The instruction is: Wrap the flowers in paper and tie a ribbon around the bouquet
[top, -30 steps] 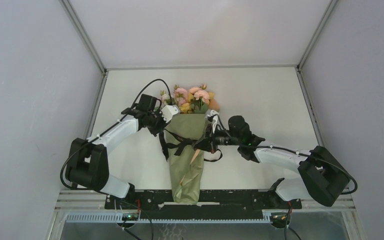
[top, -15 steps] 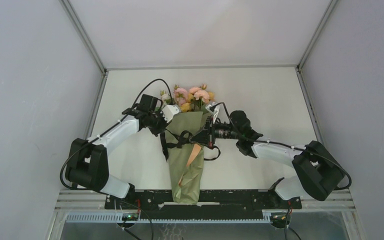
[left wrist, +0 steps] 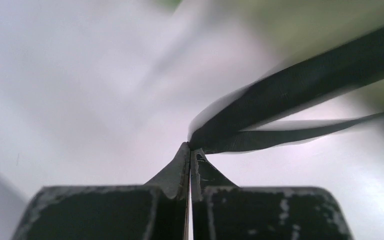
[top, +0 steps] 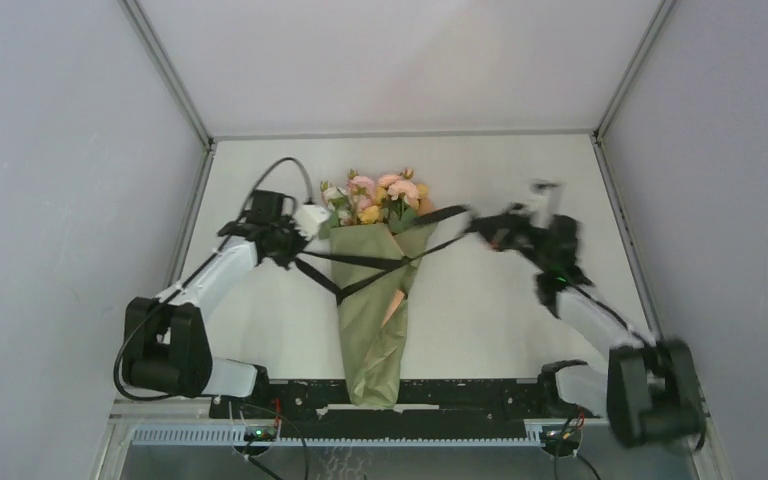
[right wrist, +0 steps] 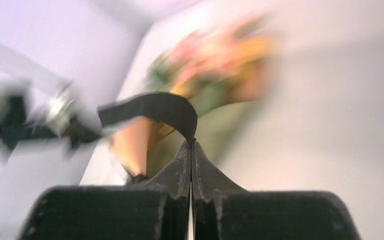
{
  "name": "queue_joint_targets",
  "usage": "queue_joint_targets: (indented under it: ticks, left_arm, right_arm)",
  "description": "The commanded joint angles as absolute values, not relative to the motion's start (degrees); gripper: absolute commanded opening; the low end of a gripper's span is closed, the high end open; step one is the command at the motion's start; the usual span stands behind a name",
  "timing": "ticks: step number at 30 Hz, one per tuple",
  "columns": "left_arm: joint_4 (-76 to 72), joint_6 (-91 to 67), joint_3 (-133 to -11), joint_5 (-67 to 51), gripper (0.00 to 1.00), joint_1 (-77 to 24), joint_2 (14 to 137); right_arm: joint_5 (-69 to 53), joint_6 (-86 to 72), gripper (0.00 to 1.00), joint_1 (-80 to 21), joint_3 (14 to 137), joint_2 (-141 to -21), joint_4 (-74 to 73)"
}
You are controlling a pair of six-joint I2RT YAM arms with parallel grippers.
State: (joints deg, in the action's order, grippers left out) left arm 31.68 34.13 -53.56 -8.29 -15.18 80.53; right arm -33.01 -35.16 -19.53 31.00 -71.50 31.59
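The bouquet lies in the middle of the table: pink and yellow flowers (top: pixel 382 193) top an olive-green paper (top: pixel 373 320) cone with a tan-orange strip (top: pixel 393 306). The black ribbon (top: pixel 360 264) crosses the cone and runs taut to both sides. My left gripper (top: pixel 297 255) is shut on the ribbon (left wrist: pixel 300 85) left of the cone, pinching it at its tips (left wrist: pixel 190 146). Right of the blooms, my right gripper (top: pixel 476 222) is blurred and shut on the ribbon (right wrist: pixel 155 107) near its free end. The flowers (right wrist: pixel 215 55) and paper (right wrist: pixel 220 125) show blurred beyond it.
The white table (top: pixel 520 300) is boxed in by grey walls on the left, right and back. A black rail (top: pixel 460 392) runs along the near edge, and the foot of the cone rests over it. Both arm bases stand at the near corners.
My right gripper has swung from beside the cone out to the back right, drawing the ribbon tight. My left gripper has pulled a little to the left. The loose loops are now straight strands.
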Motion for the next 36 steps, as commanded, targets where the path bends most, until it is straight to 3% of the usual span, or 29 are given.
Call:
queue_joint_targets:
  ticks: [1, 4, 9, 18, 36]
  left_arm:
    - [30.9, 42.1, -47.6, -1.0, 0.00, 3.6, 75.7]
    - [30.0, 46.6, -44.5, -1.4, 0.00, 12.2, 75.4]
    - [21.2, 50.9, -41.3, 3.3, 0.00, 21.3, 77.6]
    - [19.1, 53.4, -45.7, 3.4, 0.00, 29.7, 78.7]
    - [16.8, 53.1, -49.5, 3.7, 0.00, 32.9, 83.2]
  right_arm:
    - [-24.3, -43.9, 0.00, 15.3, 13.9, -50.6, 25.6]
    - [-30.1, -47.7, 0.00, 34.3, 5.2, -39.9, 22.0]
    - [-34.4, -45.4, 0.00, 48.2, 2.9, -34.3, 15.2]
    - [-37.5, -37.5, 0.00, 53.2, 5.6, -43.5, 14.6]
    - [-35.0, -34.7, 0.00, 54.9, 6.1, -46.8, 13.8]
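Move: The pull is on the black ribbon's crossing at the bouquet's waist: level with the left gripper, some 26 cm to its right and a little below. From the right gripper it lies about 15 cm left, 3 cm back and 10 cm lower. From the left gripper, the flower heads are roughly 20 cm right and 13 cm ahead, the lower paper wrap 19 cm right and 11 cm back. Yank the two ribbon ends apart, away from the bouquet's waist: sweep the right gripper fast to the right about 31 cm, sinking some 14 cm and drawing back, turning clockwise and tipping down, ribbon still pinched. Sweep the left gripper about 27 cm left, slightly back, turning counter-clockwise some 35 degrees; its fingers stay shut, but its hold on the ribbon ends. ##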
